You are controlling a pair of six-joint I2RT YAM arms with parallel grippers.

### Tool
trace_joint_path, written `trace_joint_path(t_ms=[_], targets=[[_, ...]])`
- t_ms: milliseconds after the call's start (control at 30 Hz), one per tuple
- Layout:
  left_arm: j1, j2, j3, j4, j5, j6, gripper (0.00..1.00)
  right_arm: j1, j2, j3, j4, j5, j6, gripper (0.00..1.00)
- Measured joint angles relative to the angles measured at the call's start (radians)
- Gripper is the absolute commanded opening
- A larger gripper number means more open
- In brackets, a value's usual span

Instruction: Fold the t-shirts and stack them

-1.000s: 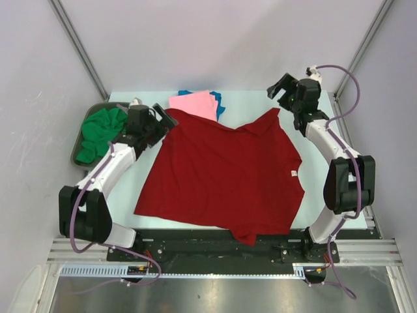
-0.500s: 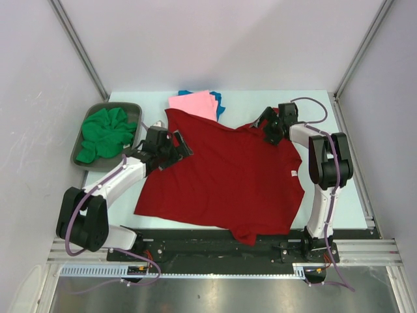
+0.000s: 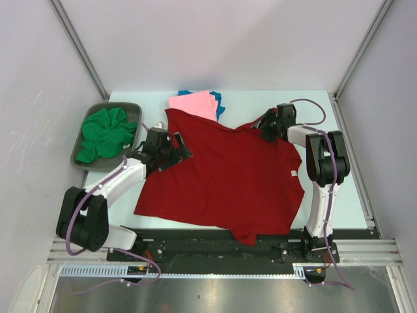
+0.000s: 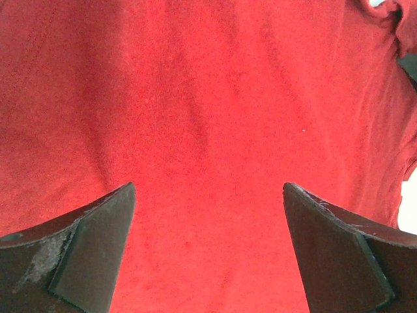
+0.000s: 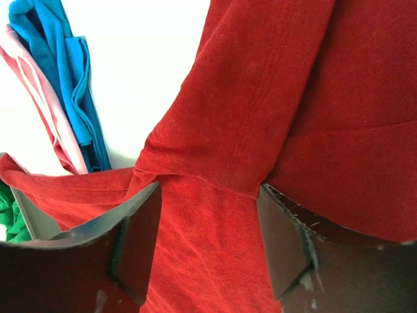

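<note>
A dark red t-shirt (image 3: 228,176) lies spread flat across the table, its small white tag (image 3: 294,173) at the right edge. My left gripper (image 3: 177,147) hovers open over the shirt's upper left part; in the left wrist view (image 4: 208,186) only flat red cloth (image 4: 208,104) shows between the wide fingers. My right gripper (image 3: 264,127) is down at the far right sleeve. In the right wrist view (image 5: 210,186) its jaws stand partly apart, astride a fold of the sleeve (image 5: 260,98). Folded pink (image 3: 194,103) and blue (image 3: 217,99) t-shirts lie stacked at the back.
A crumpled green t-shirt (image 3: 104,130) sits in the grey tray (image 3: 133,105) at the back left. Bare table surface (image 3: 326,176) runs along the right of the red shirt. Metal frame posts rise at both back corners.
My right arm swung in from the back right corner down onto the red sleeve, and its jaws have narrowed. My left gripper moved nearer and rightward over the shirt's left part.
</note>
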Motion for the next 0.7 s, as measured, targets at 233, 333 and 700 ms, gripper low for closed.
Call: trace_joint_path(t_ms=[233, 333, 700], targets=[[0.000, 0.013, -0.008, 0.008, 0.000, 0.001, 1.00, -0.011, 0.015, 0.000, 0.014, 0.005, 0.002, 0.43], [0.000, 0.014, -0.015, 0.011, 0.000, 0.001, 1.00, -0.016, 0.018, 0.000, 0.011, 0.012, -0.003, 0.28], [0.000, 0.017, -0.019, 0.011, -0.002, 0.003, 1.00, -0.013, 0.021, 0.034, 0.016, 0.040, -0.036, 0.00]])
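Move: The red t-shirt lies spread under both hands. The part of its fold that the right hand will pinch is about 1 cm to that hand's right, 1 cm ahead and 1 cm below. From the right hand, the shirt's far right corner is 9 cm ahead and 5 cm right, the pink-and-blue stack 8 cm ahead and 25 cm left, and its white label 16 cm back and 10 cm right. From the left hand, the fold is some 17 cm ahead, 27 cm right and 8 cm lower. The right hand, already low at the folded-over cloth near the red shirt's far edge, eases about 1.5 cm to its right while sinking about 1 cm, and its part-open fingers shut fully to pinch a small ridge of the fold. Still pinching, it then starts forward and up by roughly 1 cm each with next to no wrist turn, while the left hand settles about 1 cm lower over the shirt's left part, fingers staying wide open. ##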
